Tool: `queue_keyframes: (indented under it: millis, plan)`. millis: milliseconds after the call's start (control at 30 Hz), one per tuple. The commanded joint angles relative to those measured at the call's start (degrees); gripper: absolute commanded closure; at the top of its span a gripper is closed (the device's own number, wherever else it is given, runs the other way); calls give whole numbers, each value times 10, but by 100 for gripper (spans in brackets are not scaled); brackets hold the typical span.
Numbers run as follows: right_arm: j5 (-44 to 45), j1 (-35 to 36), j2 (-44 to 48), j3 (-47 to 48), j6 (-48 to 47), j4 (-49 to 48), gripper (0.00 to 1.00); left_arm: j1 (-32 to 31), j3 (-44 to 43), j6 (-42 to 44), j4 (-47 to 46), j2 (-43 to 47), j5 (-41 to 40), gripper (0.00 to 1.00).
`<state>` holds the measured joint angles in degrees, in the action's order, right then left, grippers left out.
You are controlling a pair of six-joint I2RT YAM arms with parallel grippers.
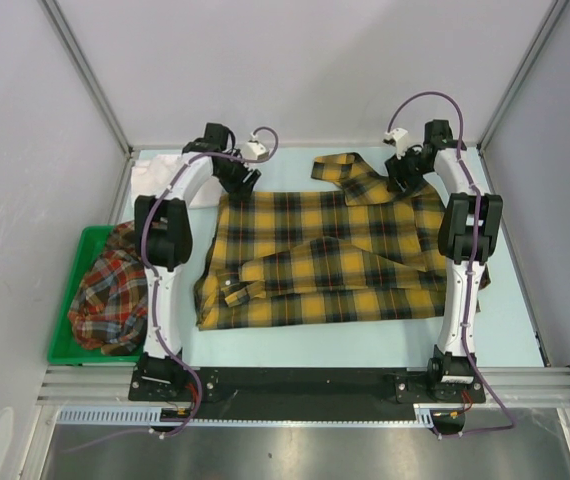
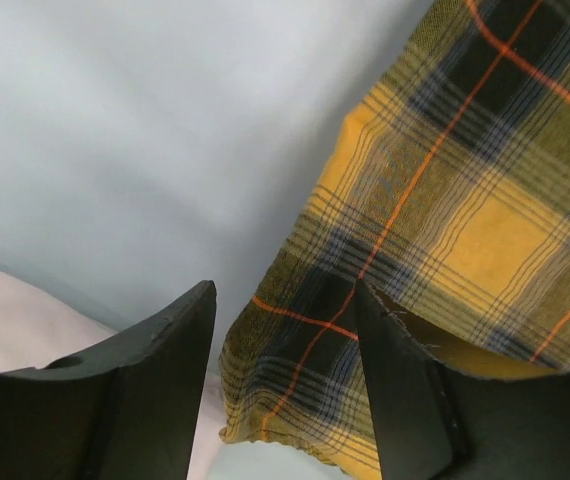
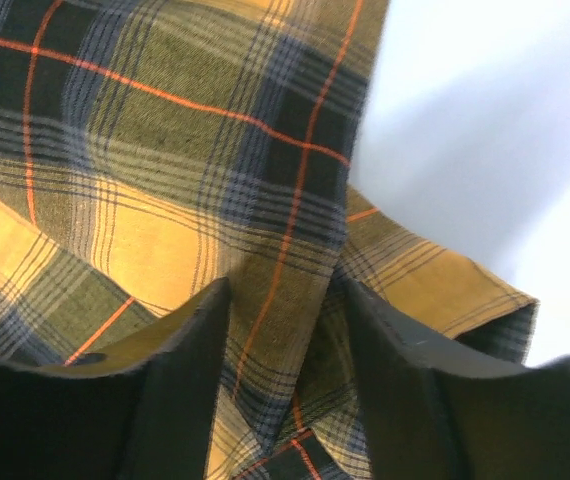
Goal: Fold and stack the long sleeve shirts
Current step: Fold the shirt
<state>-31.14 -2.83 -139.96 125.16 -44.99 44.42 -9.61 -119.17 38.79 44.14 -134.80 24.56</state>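
Note:
The yellow-and-black plaid shirt lies spread across the middle of the table, with one sleeve folded over its front. My left gripper is down at its far left corner. In the left wrist view that gripper is open with the shirt's corner between its fingers, clear of the left one. My right gripper is at the far right corner. It is open astride a raised fold of the plaid cloth. A white shirt lies folded at the far left. A red plaid shirt is bunched in the bin.
The green bin stands at the left edge beside the left arm. A plaid sleeve trails toward the back wall. The white shirt shows just left of the left fingers. Frame rails border the table at both sides.

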Motion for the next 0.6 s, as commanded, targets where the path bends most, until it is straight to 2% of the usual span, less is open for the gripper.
queue_keyframes:
  millis: [0, 67, 133, 167, 233, 267, 400, 567]
  plan:
    - [-19, -8, 24, -9, -4, 4, 53, 2, -39, 65, 35, -3, -24, 41]
    - [-20, -9, 23, -7, -1, 1, 60, 4, -31, 86, 40, -6, -35, 45]
    - [-23, -9, 19, 2, 12, -7, 72, 8, -36, 96, 41, -12, -51, 54]
    - [-30, -9, 17, 7, 17, -7, 81, 10, -42, 95, 41, -18, -51, 62]
    - [-34, -10, 14, 23, 39, -14, 94, 15, -63, 82, 39, -21, -40, 70]
    - [-40, -13, 16, 26, 49, -20, 100, 16, -66, 81, 39, -21, -36, 79]
    - [-65, -22, 28, 34, 108, -72, 100, 16, -65, 82, 29, -14, -35, 100]
    - [-92, -33, 41, 45, 187, -120, 100, 16, -64, 91, 26, -4, -24, 100]
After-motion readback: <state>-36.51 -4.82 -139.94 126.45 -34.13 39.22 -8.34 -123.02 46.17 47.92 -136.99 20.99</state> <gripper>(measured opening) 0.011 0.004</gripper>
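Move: The shirt's far left corner lies about 3 cm to the left hand's left and some 1 cm below it; the white cloth is about 15 cm left and 2 cm ahead. From the right hand, the layered fold on the shirt's far edge is right between the open fingers, about 1 cm below and 1 cm back. The sleeve's free end lies some 14 cm to that hand's left and 4 cm ahead. Sliding leftward about 3 cm, low over the table after a dip of about 1 cm, the left hand shuts its half-open fingers on the edge at the shirt's far left corner. The right hand barely shifts while its fingers close and pinch the layered fold, then lifts it forward and up, rising about 3 cm with a slight wrist turn. ##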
